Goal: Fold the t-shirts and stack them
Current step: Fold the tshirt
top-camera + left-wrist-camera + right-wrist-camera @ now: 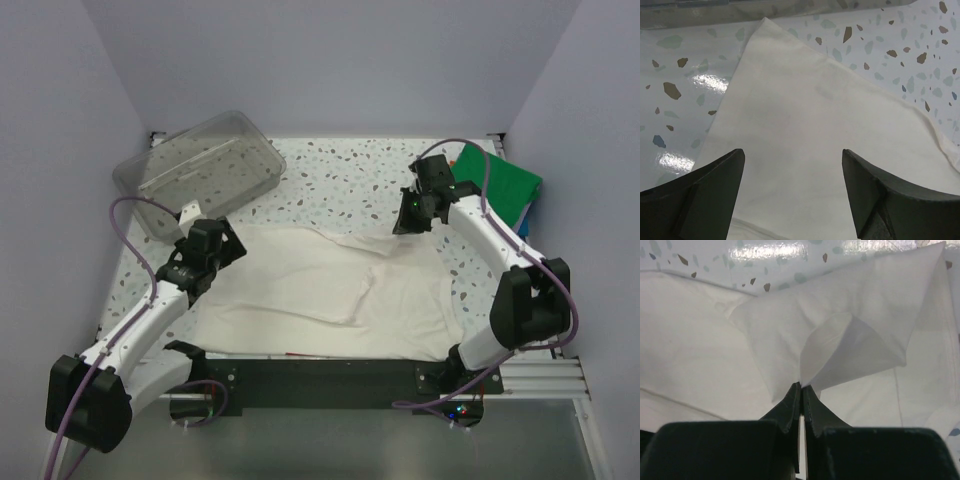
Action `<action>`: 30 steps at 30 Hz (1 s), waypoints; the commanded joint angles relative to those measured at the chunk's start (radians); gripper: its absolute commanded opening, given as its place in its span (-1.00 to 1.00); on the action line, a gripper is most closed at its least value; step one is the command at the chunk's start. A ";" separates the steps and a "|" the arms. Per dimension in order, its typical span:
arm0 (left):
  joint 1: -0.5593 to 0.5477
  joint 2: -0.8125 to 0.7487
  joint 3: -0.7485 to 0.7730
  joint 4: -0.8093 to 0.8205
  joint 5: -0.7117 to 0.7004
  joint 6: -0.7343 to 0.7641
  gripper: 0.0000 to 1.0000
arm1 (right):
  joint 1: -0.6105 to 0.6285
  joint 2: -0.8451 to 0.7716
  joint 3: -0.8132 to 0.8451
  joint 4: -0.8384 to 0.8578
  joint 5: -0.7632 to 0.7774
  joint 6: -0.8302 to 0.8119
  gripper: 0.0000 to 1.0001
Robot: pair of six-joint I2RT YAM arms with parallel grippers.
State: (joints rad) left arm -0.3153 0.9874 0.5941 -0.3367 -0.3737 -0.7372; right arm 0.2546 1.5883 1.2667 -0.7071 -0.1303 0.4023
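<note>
A cream-white t-shirt (pixel 330 290) lies spread across the middle of the table, with a fold of it raised at its far right corner. My right gripper (pixel 402 226) is shut on that corner. In the right wrist view its jaws (pixel 802 386) pinch a peak of the cream cloth (pixel 840 305), which fans out beyond them. My left gripper (pixel 230 250) hovers at the shirt's far left corner. In the left wrist view it stands open (pixel 792 165) over the flat cloth (pixel 805 115), holding nothing. Folded t-shirts sit stacked at the far right, a green one (pixel 503 180) on top with a blue edge (pixel 528 214) below.
A clear plastic tub (pixel 200 170) lies tilted at the far left, just beyond the left gripper; its rim (pixel 740 10) shows along the top of the left wrist view. Speckled table (pixel 340 180) shows behind the shirt. Walls close in the left, right and back.
</note>
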 commanded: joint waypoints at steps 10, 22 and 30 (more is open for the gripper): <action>0.021 0.112 -0.073 0.174 0.048 -0.053 0.68 | 0.012 -0.362 -0.171 -0.253 -0.029 0.081 -1.00; 0.024 0.097 -0.108 0.208 -0.057 -0.085 0.70 | 0.011 -0.491 -0.317 -0.301 -0.045 0.122 -1.00; 0.041 0.149 -0.119 0.252 -0.102 -0.070 0.64 | 0.012 -0.479 -0.334 -0.284 -0.054 0.107 -1.00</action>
State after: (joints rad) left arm -0.2878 1.1164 0.4751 -0.1493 -0.4175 -0.8013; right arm 0.2630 1.1175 0.9295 -0.9928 -0.1543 0.5064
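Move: My right hand already pinches the lifted far edge of the t-shirt. The near hem I draw it towards lies about 28 cm back, 3 cm to the right and 10 cm below. The loose ruck is some 12 cm back and 7 cm left; the green stack is about 15 cm ahead and 21 cm right. From my open left hand, the t-shirt's far-left corner is roughly 9 cm ahead, 4 cm left and 8 cm below, with the clear box's middle about 13 cm beyond and 4 cm farther left. Keeping the t-shirt edge pinched, I sweep my right hand back about 15 cm and slightly right, over the cloth towards the near hem, arching up some 3 cm and down again before stopping, while the fingers tip 10 degrees nearer to vertical. Meanwhile my left hand, fingers wide open, sinks about 5 cm towards the left end of the t-shirt, then eases a little left. ##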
